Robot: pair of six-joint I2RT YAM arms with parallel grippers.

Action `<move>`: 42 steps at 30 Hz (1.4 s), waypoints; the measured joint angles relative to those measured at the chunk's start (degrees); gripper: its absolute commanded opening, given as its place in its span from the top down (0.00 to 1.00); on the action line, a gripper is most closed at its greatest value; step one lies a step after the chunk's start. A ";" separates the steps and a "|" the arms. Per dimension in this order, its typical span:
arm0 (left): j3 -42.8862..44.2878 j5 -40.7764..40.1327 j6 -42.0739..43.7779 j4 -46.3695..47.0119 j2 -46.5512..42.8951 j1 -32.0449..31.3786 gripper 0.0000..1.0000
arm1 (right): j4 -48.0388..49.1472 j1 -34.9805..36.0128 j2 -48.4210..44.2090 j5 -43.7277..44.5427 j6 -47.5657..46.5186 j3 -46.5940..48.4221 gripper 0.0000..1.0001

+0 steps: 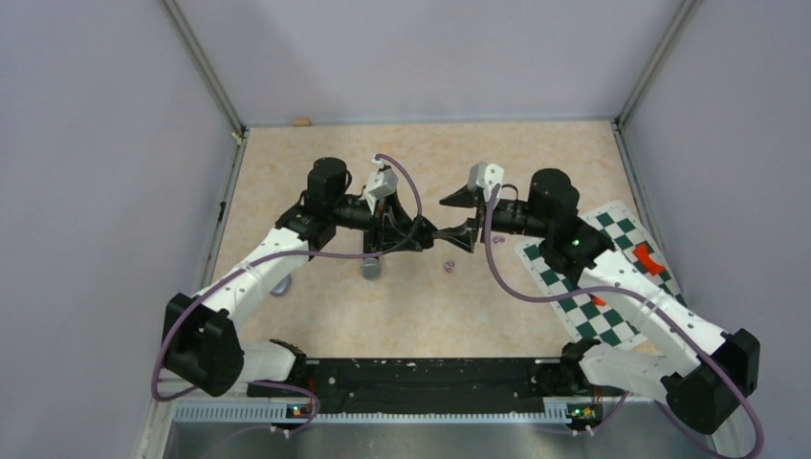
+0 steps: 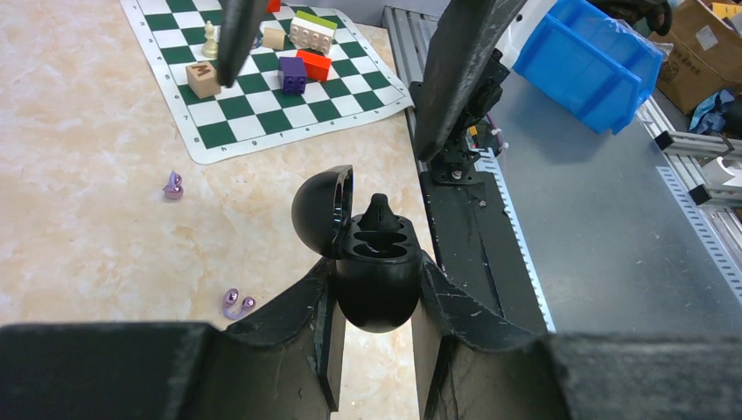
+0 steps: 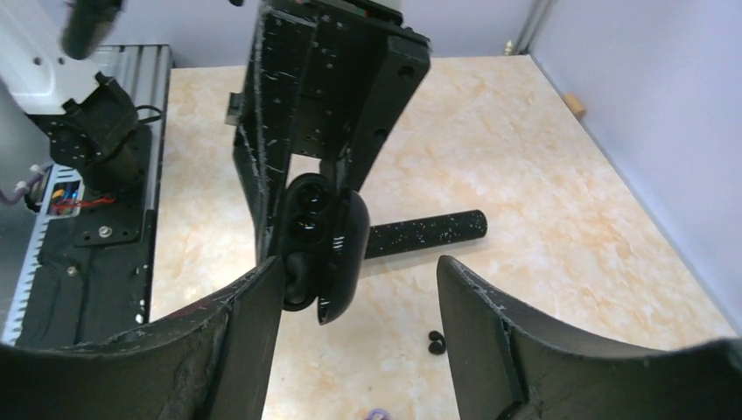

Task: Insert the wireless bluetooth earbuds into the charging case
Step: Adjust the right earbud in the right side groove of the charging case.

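Observation:
My left gripper (image 2: 376,306) is shut on the black charging case (image 2: 378,282), held above the table with its lid open. A black earbud (image 2: 379,210) stands in the case's far slot; the near slot looks empty. My right gripper (image 3: 359,293) is open at the case (image 3: 322,245), its left finger next to the case and its right finger well off it. Two tiny black curled earbud pieces (image 3: 435,341) lie on the table below. Purple ring-like pieces (image 2: 236,303) lie there too, with one more (image 2: 173,185) farther off. From above, both grippers meet mid-table (image 1: 445,229).
A black microphone (image 3: 424,234) lies on the table behind the case. A green chequered mat (image 1: 612,277) with blocks and a chess piece lies at the right. A blue bin (image 2: 586,61) stands off the table past the black rail (image 1: 421,378).

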 measured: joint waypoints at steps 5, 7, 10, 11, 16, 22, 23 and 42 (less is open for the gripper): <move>0.00 0.13 0.00 0.02 0.00 0.00 0.99 | 2.64 0.02 1.44 2.51 1.18 -1.31 0.27; 0.00 0.15 0.00 0.02 0.00 0.00 0.99 | 2.91 0.02 1.90 2.86 1.27 -1.66 0.26; 0.00 0.13 0.00 0.02 0.00 0.00 0.99 | 2.86 0.04 2.45 2.82 1.27 -1.73 0.24; 0.00 0.15 0.00 0.00 0.00 0.00 0.99 | 2.86 0.09 2.51 2.75 1.27 -1.73 0.24; 0.00 0.15 0.00 0.02 0.00 0.00 0.99 | 2.86 0.13 2.58 2.67 1.14 -1.73 0.23; 0.00 -0.66 0.02 0.07 0.00 0.07 0.99 | 2.86 0.33 2.62 5.33 0.63 -1.73 0.22; 0.00 -0.90 0.02 0.07 0.00 0.11 0.99 | 2.86 0.39 2.62 5.75 0.61 -1.73 0.22; 0.02 -0.04 0.00 0.07 0.00 0.00 0.99 | -3.82 -1.25 -0.68 1.01 0.44 1.90 0.15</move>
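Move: The right earbud, standing proud in the open charging case, is about 3 cm back, 3 cm to the left and 3 cm below the right hand's open fingers. For the left hand, which holds the case, that earbud is some 3 cm to its right, level otherwise. The other black earbud lies on the table roughly 4 cm back, 4 cm left and 22 cm below the right hand; the lilac earring pair is 10 cm back, 2 cm right on the table. The right hand's rear finger seems to bear forward on the case or earbud as the hand goes about 2.5 cm forward and 2 cm down, yawing slightly clockwise. The left hand keeps its grip, shifting half a centimetre forward and back. Then the right hand draws back 2 cm, rises 2.5 cm and eases 1 cm right, away from the case, its fingers having opened wider. ##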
